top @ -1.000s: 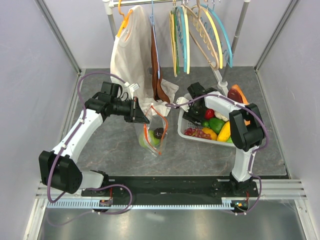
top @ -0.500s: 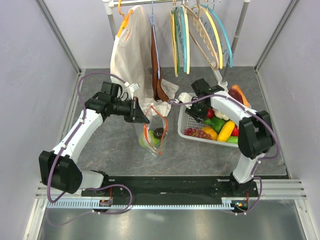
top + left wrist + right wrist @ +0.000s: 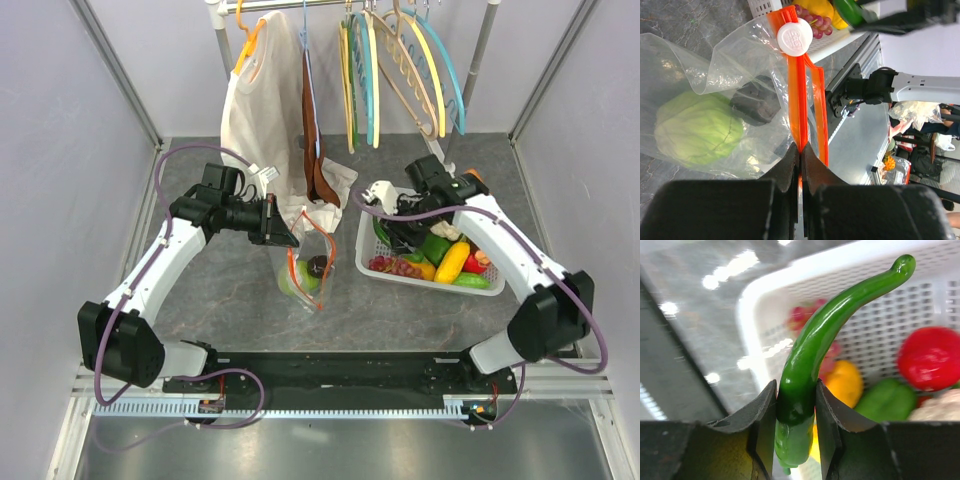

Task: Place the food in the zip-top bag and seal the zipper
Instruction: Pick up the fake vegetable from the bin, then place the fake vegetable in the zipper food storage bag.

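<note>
The zip-top bag (image 3: 303, 268) hangs upright, its mouth held up by my left gripper (image 3: 800, 150), which is shut on the orange zipper (image 3: 796, 95) below the white slider (image 3: 794, 37). Inside the bag lie a pale green round food piece (image 3: 697, 130) and a dark one (image 3: 755, 102). My right gripper (image 3: 796, 400) is shut on a long green pepper (image 3: 812, 350) and holds it above the near-left corner of the white basket (image 3: 747, 325). More food lies in the basket: yellow (image 3: 450, 262), red (image 3: 474, 263), green (image 3: 433, 247) and grapes (image 3: 395, 267).
A clothes rack stands at the back with a white garment (image 3: 255, 110), a brown one (image 3: 315, 150) and several coloured hangers (image 3: 400, 70). The white basket (image 3: 364, 250) sits just right of the bag. Grey walls close in both sides.
My right gripper has closed on the green pepper and lifted it out of the basket, while its elbow swung out to the right. The left arm and bag have not moved.
</note>
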### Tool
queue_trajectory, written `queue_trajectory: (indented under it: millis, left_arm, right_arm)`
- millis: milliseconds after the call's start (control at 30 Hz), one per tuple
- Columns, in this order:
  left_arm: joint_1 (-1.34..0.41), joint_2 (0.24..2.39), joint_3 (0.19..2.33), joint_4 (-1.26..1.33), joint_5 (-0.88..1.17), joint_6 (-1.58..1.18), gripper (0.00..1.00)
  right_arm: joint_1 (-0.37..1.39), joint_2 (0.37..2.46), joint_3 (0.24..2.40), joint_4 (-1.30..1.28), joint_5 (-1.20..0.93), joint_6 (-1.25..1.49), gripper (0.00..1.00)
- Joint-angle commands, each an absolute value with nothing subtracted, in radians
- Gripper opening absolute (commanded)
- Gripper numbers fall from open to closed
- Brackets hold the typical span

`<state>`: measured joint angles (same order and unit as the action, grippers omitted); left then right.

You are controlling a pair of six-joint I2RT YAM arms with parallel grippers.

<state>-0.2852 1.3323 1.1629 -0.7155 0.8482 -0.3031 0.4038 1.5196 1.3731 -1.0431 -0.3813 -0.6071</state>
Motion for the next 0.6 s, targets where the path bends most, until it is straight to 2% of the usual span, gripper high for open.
queue_trajectory:
  millis: [0,200,367,567]
  left_arm:
    - [-0.279,1.319,1.157,-0.724,0.867,-0.321,0.02]
    - [-0.279,1.324,1.149,-0.724,0.864,-0.328,0.02]
    - [-0.279,1.318,1.149,-0.724,0.856,-0.331,0.02]
    - [-0.279,1.316,1.143,-0.724,0.85,-0.331,0.02]
  right_arm:
    - [0.419,1.398,1.35,-1.161,-0.578,-0.563,0.29]
    - [0.517,1.347,1.365,-1.221,-0.658,-0.568,0.29]
    - [0.623,1.399,1.431,-1.288,-0.652,-0.572,0.29]
    - [0.663,1.498,1.662,-1.341,-0.68,-0.514,0.3]
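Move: The right hand already has the long green pepper pinched above the bin; the open mouth of the zip-top bag lies some 25 cm to its left, 4 cm back and about 5 cm lower. The grapes are about 11 cm below it, 3 cm back and 3 cm left; the bin's near-left corner is roughly 12 cm left, 6 cm back and 9 cm down. The bagged cabbage is about 29 cm left, 9 cm back, 10 cm down. From the left hand, the bag's mouth is some 7 cm right, 4 cm back and 10 cm below. With the long green pepper still pinched near its thick end, the right hand draws back about 11 cm while rising some 6 cm over the grapes and the bin's near-left side, and increasingly swings left, about 6 cm in all, towards the open bag, the backward travel dying out at the end as it goes on left and up. Its wrist turns counter-clockwise roughly 15 degrees and tips by some 10, the grip unchanged, while the left hand stays put with its fingers shut on the bag's orange zipper edge. ##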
